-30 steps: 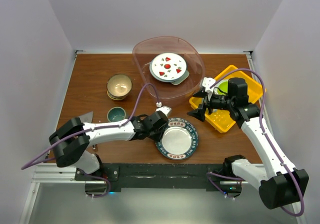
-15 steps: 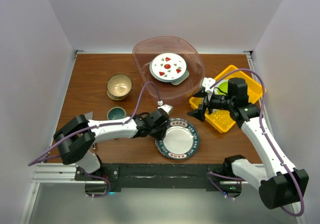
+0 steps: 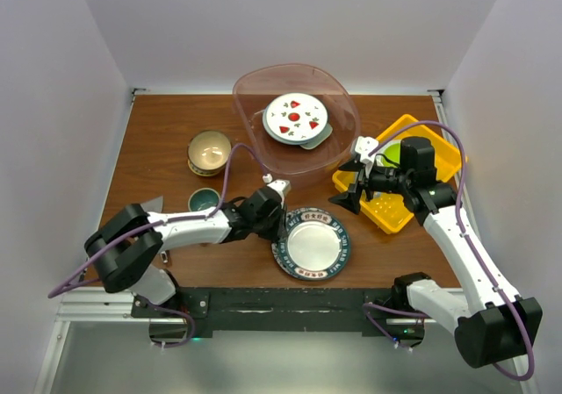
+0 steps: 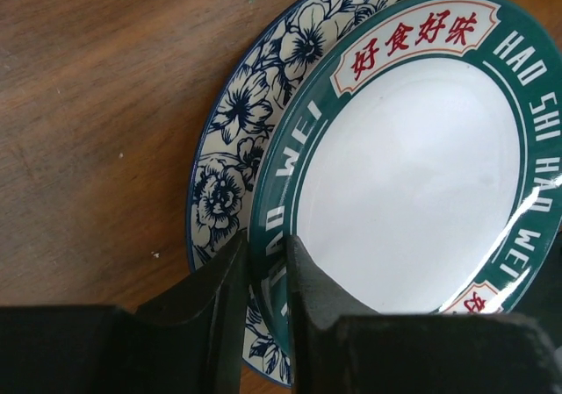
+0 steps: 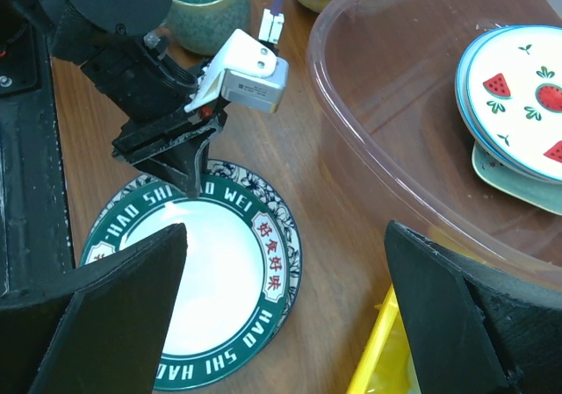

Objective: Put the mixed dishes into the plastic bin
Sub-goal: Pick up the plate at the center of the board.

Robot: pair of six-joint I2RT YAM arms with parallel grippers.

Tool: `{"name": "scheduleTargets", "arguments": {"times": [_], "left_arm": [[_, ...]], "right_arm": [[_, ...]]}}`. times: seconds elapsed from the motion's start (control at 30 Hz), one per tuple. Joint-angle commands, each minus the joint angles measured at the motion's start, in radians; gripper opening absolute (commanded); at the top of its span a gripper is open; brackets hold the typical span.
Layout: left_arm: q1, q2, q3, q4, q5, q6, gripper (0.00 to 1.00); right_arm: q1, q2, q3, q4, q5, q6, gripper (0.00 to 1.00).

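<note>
A dark-green-rimmed plate point(image 3: 312, 245) point(image 4: 413, 157) lies on a blue floral plate point(image 4: 237, 148) near the table's front. My left gripper point(image 3: 279, 225) point(image 4: 263, 240) pinches the green plate's left rim, one finger on either side. In the right wrist view the left gripper point(image 5: 195, 179) is at that rim too. The plastic bin point(image 3: 255, 87) point(image 5: 378, 148) at the back holds a strawberry plate point(image 3: 296, 116) on a mint tray point(image 3: 320, 137). A tan bowl point(image 3: 210, 151) and a teal mug point(image 3: 205, 202) stand on the left. My right gripper point(image 3: 351, 197) point(image 5: 285, 229) hovers open, right of the plates.
A yellow perforated tray point(image 3: 439, 153) with a lime-green plate point(image 3: 391, 155) sits at the right, under my right arm. The bin's near wall rises just behind the stacked plates. White walls enclose the table on three sides.
My left gripper's jaws have narrowed onto the green plate's rim and its wrist has drawn slightly left. The right arm has not moved.
</note>
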Motion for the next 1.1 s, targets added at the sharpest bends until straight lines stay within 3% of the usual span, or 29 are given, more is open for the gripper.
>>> {"name": "scheduleTargets", "arguments": {"times": [0.0,0.4,1.07], "left_arm": [[0.016,-0.061,-0.038,0.071,0.032,-0.013,0.0],[0.077,-0.289,-0.139,0.194,0.081,-0.019,0.0],[0.154,-0.515,-0.194,0.149,0.09,-0.016,0.0]], "right_arm": [[-0.004,-0.014,0.005,-0.002,-0.008,-0.019,0.98],[-0.002,-0.014,0.001,-0.002,-0.013,-0.022,0.98],[-0.004,0.008,-0.003,-0.002,-0.026,-0.019,0.98]]}}
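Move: The green-rimmed plate's middle lies about 9 cm to the right of the left hand and 3 cm back, only a centimetre lower; that hand's fingers are already astride its left rim. The flowered plate lies directly beneath the green-rimmed plate. The plastic bin is some 30 cm ahead of the hand and 5 cm right, the green cup about 20 cm left and 9 cm ahead. From the right hand the green-rimmed plate is roughly 8 cm left, 7 cm back and 21 cm below. The green-rimmed plate is raised by its left rim: the left hand lifts about 10 cm and drifts some 4 cm to its left, away from the flowered plate. On the way the fingers narrow from a quarter open to nearly shut, pinching the rim, while the wrist rolls and tips up about 20 degrees in all, bringing the plate's right side up. ##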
